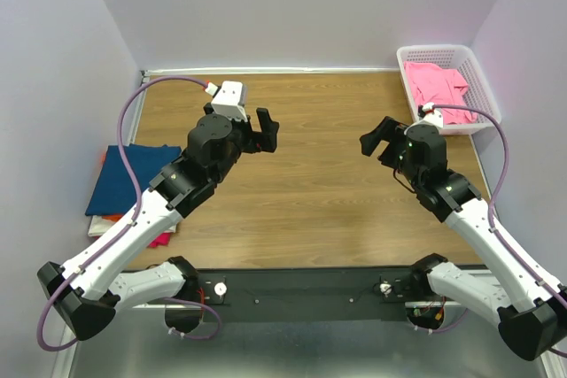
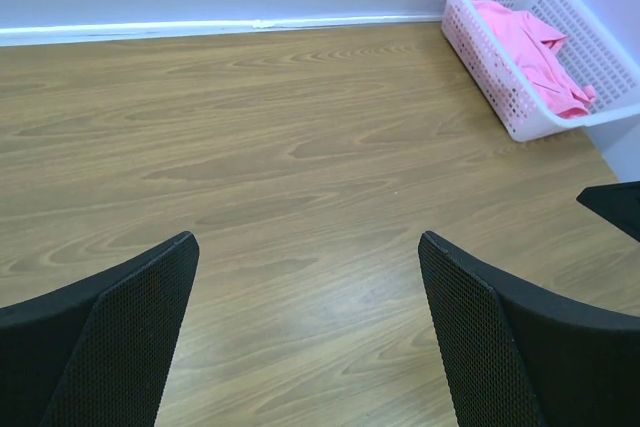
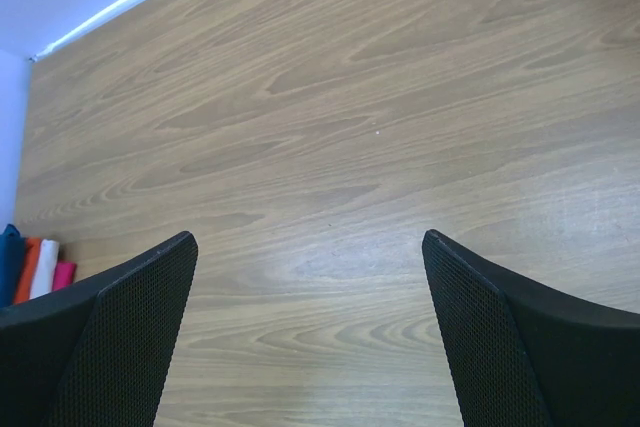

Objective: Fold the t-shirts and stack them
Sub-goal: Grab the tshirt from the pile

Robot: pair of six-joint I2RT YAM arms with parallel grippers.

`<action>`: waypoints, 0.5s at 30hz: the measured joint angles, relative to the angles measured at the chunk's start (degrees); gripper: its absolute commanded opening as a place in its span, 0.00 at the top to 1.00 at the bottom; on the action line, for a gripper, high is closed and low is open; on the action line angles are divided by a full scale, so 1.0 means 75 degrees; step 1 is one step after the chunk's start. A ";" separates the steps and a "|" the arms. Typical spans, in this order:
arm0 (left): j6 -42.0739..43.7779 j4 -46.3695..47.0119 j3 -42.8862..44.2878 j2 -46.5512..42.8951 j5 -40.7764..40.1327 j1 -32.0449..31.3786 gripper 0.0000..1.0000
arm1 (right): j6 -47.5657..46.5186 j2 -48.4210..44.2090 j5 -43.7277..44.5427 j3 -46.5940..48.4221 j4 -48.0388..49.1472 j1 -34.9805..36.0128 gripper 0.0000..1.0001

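A bright pink t-shirt (image 1: 434, 86) lies crumpled in the white mesh basket (image 1: 438, 48) at the table's back right; the left wrist view shows the same t-shirt (image 2: 535, 47) in the basket (image 2: 505, 107). At the left edge sits a stack of folded t-shirts, a dark blue one (image 1: 128, 179) on top and red and magenta edges (image 1: 161, 238) under it. My left gripper (image 1: 268, 130) hovers over the table's middle left, open and empty (image 2: 308, 239). Facing it at middle right, my right gripper (image 1: 376, 135) is also open and empty (image 3: 309, 237).
Bare wooden tabletop (image 1: 310, 183) lies between the two grippers. Grey walls close in the back and both sides. The right wrist view catches the edges of the folded stack (image 3: 40, 267) at its far left. The right gripper's tip (image 2: 615, 207) shows in the left wrist view.
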 measured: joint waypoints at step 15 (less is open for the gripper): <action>0.0023 0.0087 -0.0076 0.0026 0.0087 0.0000 0.02 | -0.0764 0.2949 0.0624 0.2267 -0.0154 -0.0481 0.00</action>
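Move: The pink t-shirt lies in the white basket at the table's far right corner, some 25 cm ahead of the right gripper, about 13 cm to its right and roughly 18 cm below it. The basket's middle is nearly the same spot, about 3 cm farther right than the t-shirt. From the left gripper the t-shirt is around 26 cm ahead, 55 cm to the right and 27 cm lower. Send the right gripper forward through free air towards the pink t-shirt in the basket, starting gently and gathering speed, about 8 cm in all and at nearly the same height. Keep its fingers wide open, let its left side dip some 10 degrees, and begin tipping the fingers slightly down and swinging them a little clockwise. ##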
